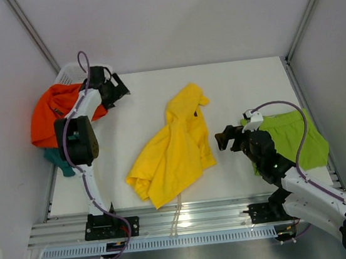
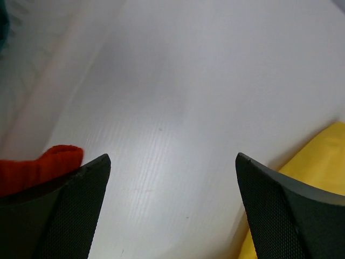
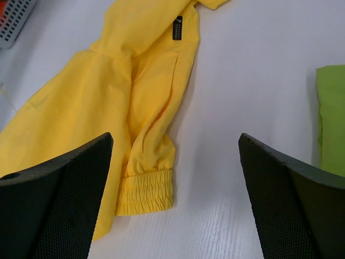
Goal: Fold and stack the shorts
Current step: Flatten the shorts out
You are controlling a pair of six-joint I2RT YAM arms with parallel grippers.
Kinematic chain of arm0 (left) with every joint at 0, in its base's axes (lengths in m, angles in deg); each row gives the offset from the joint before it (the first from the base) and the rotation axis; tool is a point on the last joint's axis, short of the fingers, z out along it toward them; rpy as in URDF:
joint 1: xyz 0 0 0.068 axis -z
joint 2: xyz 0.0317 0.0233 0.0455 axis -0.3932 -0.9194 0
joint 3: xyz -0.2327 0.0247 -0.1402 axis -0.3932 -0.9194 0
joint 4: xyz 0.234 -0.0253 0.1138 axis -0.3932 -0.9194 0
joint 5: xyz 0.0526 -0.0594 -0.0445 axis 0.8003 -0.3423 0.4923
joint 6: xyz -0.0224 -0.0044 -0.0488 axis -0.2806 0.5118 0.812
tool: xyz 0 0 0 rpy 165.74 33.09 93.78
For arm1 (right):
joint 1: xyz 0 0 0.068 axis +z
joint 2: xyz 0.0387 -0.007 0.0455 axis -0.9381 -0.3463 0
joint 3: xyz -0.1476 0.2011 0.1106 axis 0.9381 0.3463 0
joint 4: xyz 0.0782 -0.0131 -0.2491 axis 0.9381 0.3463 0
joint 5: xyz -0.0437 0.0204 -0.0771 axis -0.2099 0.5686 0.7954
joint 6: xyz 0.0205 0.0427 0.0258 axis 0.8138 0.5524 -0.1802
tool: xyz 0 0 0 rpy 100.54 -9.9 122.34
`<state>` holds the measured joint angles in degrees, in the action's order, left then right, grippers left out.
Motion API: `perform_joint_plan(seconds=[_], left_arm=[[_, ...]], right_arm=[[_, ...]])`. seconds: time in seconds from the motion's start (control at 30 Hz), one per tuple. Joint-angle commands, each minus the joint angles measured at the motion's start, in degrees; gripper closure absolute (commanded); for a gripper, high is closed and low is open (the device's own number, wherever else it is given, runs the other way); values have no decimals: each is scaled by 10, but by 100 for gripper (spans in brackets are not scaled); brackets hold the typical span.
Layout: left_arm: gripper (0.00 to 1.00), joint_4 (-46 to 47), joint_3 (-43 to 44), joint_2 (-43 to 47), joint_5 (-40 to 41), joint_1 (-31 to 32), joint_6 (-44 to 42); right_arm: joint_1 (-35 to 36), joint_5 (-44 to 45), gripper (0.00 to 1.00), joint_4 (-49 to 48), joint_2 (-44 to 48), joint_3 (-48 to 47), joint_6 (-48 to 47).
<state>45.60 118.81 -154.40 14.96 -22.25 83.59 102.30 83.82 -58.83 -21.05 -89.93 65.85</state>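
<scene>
Yellow shorts [image 1: 172, 148] lie crumpled and spread in the middle of the table, with a drawstring hanging over the front edge. Folded lime green shorts [image 1: 297, 139] rest at the right. Orange shorts [image 1: 51, 113] are heaped over the basket at the far left, with teal shorts [image 1: 57, 161] below them. My left gripper [image 1: 119, 89] hovers open just right of the orange heap, over bare table [image 2: 172, 156]. Open as well, my right gripper [image 1: 224, 139] stands between the yellow and green shorts, its jaws above the yellow elastic hem [image 3: 146, 189]. Neither holds anything.
A white mesh basket [image 1: 67, 73] stands at the back left corner, mostly covered by orange cloth. Grey walls and frame posts close in the table on three sides. A metal rail [image 1: 184, 216] runs along the front edge.
</scene>
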Motion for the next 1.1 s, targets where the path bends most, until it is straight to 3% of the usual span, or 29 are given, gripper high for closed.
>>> perform_joint_plan(seconds=[0.0,0.17,0.33,0.47,0.57,0.63,0.73,0.97,1.07], left_arm=[[1,-16,107,-12,4,9,20],[1,-66,107,35,1,62,-14],[1,-65,-21,146,-45,98,-22],[1,-97,-94,252,7,137,-44],[1,-83,-186,355,44,182,-53],[1,-85,-252,426,72,218,-53],[1,-95,-338,516,86,262,-67],[1,-165,-426,648,117,317,-98],[1,-165,-438,669,134,317,-133]], right_arm=[[2,3,1,-14,-2,0,-4],[2,-14,1,-17,-22,-6,-7],[7,-33,0,-11,-32,-13,-12],[25,-41,1,-5,-46,-24,-16],[31,-35,2,62,-94,-81,13],[38,-50,6,134,-123,-119,34],[61,-85,26,186,-103,-126,76],[152,-131,36,235,-46,-122,135],[203,-88,37,238,-59,-122,175]])
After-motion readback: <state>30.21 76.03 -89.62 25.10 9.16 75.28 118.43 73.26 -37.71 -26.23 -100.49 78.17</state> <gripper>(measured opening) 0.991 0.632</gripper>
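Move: About 32 cm back, 6 cm to the right and 7 cm below the left hand lies the near left end of the yellow shorts; the orange garment heaped in the bin is some 21 cm to this hand's left and 4 cm back, at about its height. For the right hand, the yellow shorts' near right edge is about 8 cm back, 9 cm left and 13 cm down, their cuff 4 cm back and 6 cm left, and the green shorts 26 cm right, 1 cm ahead. Rising off the far side beside the bin, the left hand first edges forward, then swings back some 33 cm while drifting right, over the near left part of the yellow shorts; it ends about 11 cm higher, turned clockwise, fingers wide open. The right hand starts late, heading back and left about 9 cm each towards the near right edge, tipping its fingers down, turning counter-clockwise and partly closing. ##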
